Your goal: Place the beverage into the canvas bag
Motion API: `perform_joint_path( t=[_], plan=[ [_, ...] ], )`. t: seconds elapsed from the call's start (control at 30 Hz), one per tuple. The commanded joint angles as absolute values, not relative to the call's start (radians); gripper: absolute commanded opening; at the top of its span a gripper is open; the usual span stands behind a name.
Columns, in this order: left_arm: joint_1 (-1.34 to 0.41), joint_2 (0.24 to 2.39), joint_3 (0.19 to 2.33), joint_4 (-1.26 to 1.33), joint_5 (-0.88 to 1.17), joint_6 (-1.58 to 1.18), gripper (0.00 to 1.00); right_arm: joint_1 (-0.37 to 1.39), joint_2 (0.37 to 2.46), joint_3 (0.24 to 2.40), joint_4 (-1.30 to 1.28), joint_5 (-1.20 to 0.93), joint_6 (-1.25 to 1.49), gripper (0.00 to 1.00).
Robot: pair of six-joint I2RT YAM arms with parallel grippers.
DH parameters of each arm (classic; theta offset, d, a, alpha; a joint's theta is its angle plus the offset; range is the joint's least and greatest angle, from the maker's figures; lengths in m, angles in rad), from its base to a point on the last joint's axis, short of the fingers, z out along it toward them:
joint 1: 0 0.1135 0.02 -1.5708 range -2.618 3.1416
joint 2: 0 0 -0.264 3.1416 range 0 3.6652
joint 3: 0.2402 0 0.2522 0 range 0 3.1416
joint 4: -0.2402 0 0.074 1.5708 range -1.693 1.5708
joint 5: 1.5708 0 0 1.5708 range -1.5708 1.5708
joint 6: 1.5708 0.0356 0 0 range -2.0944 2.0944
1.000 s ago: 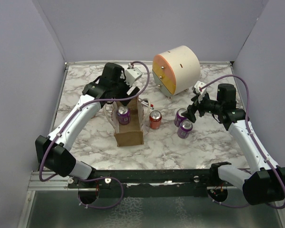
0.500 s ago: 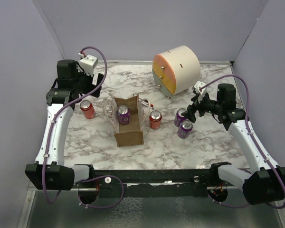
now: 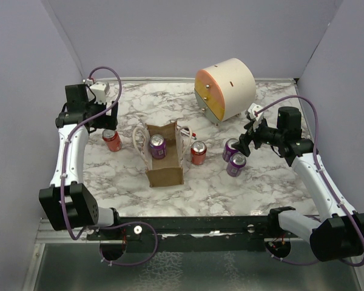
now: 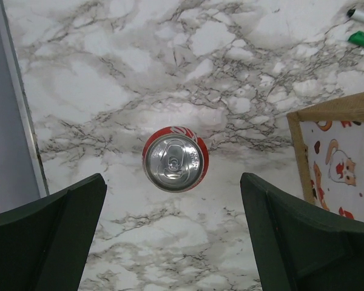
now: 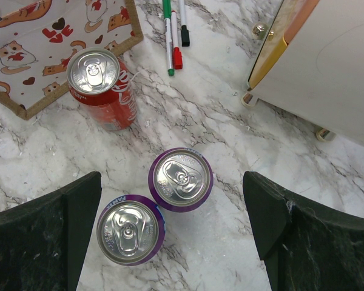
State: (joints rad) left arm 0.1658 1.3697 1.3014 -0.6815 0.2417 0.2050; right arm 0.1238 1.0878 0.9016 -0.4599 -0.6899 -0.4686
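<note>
The tan canvas bag [image 3: 164, 167] stands open at the table's middle, with one purple can [image 3: 157, 146] upright inside it. A red can [image 3: 112, 140] stands to the bag's left. My left gripper [image 3: 103, 120] hangs open above it, empty; in the left wrist view the red can [image 4: 175, 159] lies just ahead of the dark fingers [image 4: 60, 224]. Another red can [image 3: 198, 153] stands right of the bag. My right gripper [image 3: 246, 143] is open over two purple cans [image 5: 181, 179] [image 5: 130, 233], touching neither.
A cream-and-orange drum [image 3: 224, 90] lies at the back right. Marker pens [image 5: 173, 30] lie between it and the bag. The bag's patterned outer side shows at the right of the left wrist view. The table's raised left edge [image 4: 21, 121] runs close to the left red can.
My left arm swung away from above the bag to the left and now hovers over the left red can, jaws a little wider. The right arm has not moved.
</note>
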Motion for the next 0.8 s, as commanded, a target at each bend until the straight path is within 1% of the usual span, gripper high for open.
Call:
perform_joint_path(
  t=[0.0,0.17,0.4,0.67,0.77],
  plan=[
    [0.204,1.443,1.272,-0.687,0.316,0.241,0.96,0.129,1.073,0.896,-0.436,-0.677,-0.476,0.99],
    [0.206,1.516,1.246,-0.678,0.357,0.258,0.96,0.129,1.078,0.896,-0.435,-0.671,-0.478,0.99],
    [0.206,1.587,1.211,-0.628,0.324,0.266,0.94,0.129,1.085,0.895,-0.435,-0.669,-0.477,0.99],
    [0.206,1.611,1.194,-0.592,0.315,0.268,0.73,0.129,1.086,0.895,-0.435,-0.667,-0.478,0.99],
    [0.205,1.602,1.185,-0.572,0.302,0.269,0.67,0.128,1.086,0.893,-0.434,-0.667,-0.479,0.99]
  ],
)
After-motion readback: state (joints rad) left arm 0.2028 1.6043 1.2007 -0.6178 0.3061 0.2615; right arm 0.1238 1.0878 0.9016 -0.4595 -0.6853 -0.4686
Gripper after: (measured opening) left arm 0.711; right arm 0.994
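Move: The red can stands almost straight below the left hand, about 13 cm down to its middle, between the open fingers. The bag's middle is some 21 cm to the hand's right and 4 cm back. The purple can already in the bag is about 18 cm right and 2 cm back. From the idle right hand, the red can lies roughly 51 cm to the left and 4 cm ahead. The left hand drops about 11 cm onto the red can, tipping down 15 degrees, and closes its fingers around it. ##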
